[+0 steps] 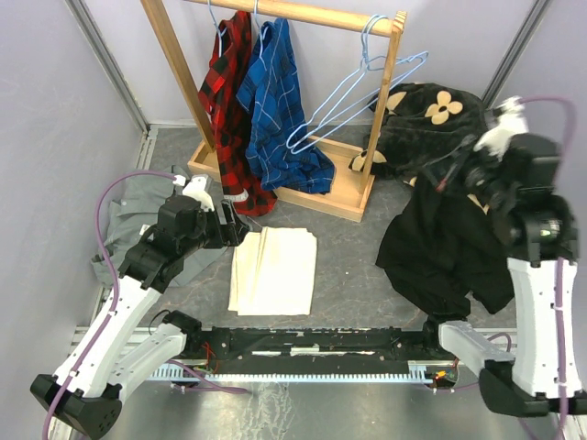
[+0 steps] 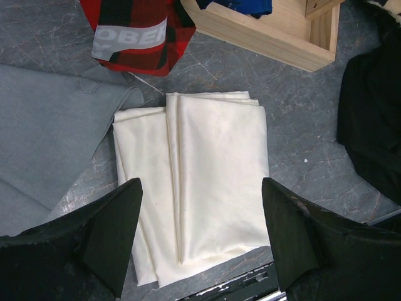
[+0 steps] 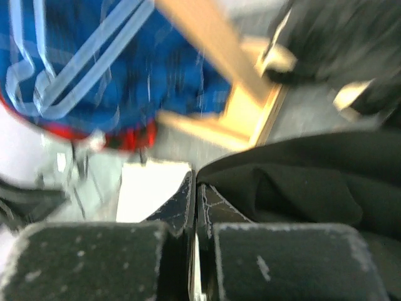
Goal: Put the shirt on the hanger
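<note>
The black shirt (image 1: 440,247) hangs in a bunch at the right, lifted by its top edge, with its lower part on the floor. My right gripper (image 1: 445,179) is shut on that edge; the right wrist view shows the closed fingertips (image 3: 195,182) with black shirt fabric (image 3: 301,182) running off to their right. Empty light-blue hangers (image 1: 358,96) hang on the rack's right end and show blurred as hangers (image 3: 75,69) in the right wrist view. My left gripper (image 1: 240,231) is open and holds nothing, its jaws (image 2: 200,183) spread above a folded cream cloth (image 2: 207,182).
A wooden rack (image 1: 284,174) stands at the back with a red plaid shirt (image 1: 229,101) and a blue plaid shirt (image 1: 275,110) on it. A grey shirt (image 1: 138,215) lies at the left, and the cream cloth (image 1: 273,270) lies at centre. A black flowered blanket (image 1: 431,110) sits at the back right.
</note>
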### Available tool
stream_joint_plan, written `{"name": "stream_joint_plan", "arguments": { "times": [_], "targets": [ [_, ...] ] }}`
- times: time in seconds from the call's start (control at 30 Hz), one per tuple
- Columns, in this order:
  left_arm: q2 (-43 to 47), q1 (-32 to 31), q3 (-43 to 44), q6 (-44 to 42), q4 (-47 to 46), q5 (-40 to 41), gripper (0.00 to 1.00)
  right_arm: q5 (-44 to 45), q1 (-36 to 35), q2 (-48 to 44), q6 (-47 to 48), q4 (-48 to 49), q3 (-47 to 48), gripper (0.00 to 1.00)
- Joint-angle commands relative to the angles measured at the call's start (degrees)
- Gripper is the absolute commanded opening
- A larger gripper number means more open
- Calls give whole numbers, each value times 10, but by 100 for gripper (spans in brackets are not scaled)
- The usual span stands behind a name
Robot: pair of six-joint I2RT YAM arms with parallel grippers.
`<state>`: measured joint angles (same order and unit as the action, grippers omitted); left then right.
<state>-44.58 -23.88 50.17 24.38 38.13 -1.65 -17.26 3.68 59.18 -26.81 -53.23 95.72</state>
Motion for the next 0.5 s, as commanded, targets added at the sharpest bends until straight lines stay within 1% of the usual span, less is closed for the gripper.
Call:
{"name": "stream_joint_plan", "arguments": {
  "times": [0.0,0.1,0.13,0.17,0.2,0.23,0.3,0.33,0.4,0.43,0.47],
  "targets": [
    [0,-1,11,12,-28,-7,83,99,-188,-29,-30,55,-149,0],
    [0,-1,7,18,-28,-3,83,207,-378,-11,-55,99,-222,0],
    [-1,-1,7,21,-28,-3,83,225,-427,2,-58,120,-233,0],
    [-1,-1,6,23,-28,-2,83,230,-470,18,-56,137,-240,4],
    [0,-1,6,25,-28,-1,83,232,-501,32,-50,147,-240,13],
    [0,0,5,27,-27,1,83,235,-519,43,-43,152,-240,24],
    [3,-1,3,31,-26,5,83,252,-532,44,-39,153,-243,51],
    [4,-1,2,32,-26,6,83,271,-533,36,-43,153,-249,61],
    [4,-1,0,34,-25,8,83,329,-533,12,-54,144,-264,73],
    [3,0,0,34,-25,9,84,363,-532,2,-60,122,-267,78],
    [2,-1,0,33,-24,8,85,399,-533,-6,-64,101,-266,81]
  ]
}}
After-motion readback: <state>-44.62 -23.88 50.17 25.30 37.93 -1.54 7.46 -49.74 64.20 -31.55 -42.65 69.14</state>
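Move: The right hand already pinches the black shirt, held up with its body trailing down. The bare table patch it is swung over lies about 15 cm left, 9 cm back and 43 cm below; the cream cloth is some 32 cm left and 10 cm back, at table height. The rack's near right corner is roughly 13 cm left, 4 cm ahead and 41 cm below. From the left hand that patch lies about 24 cm right, 5 cm back and 22 cm below. Swinging fast to the left and downward, the right hand sweeps the black shirt some 20 cm across and nearly as far down towards the cream cloth, drawing back about 6 cm. The wrist turns roughly 30 degrees counter-clockwise and tips down; late in the swing the fingers open wide and let go of the shirt, and the hand then eases about a centimetre back to the right. ##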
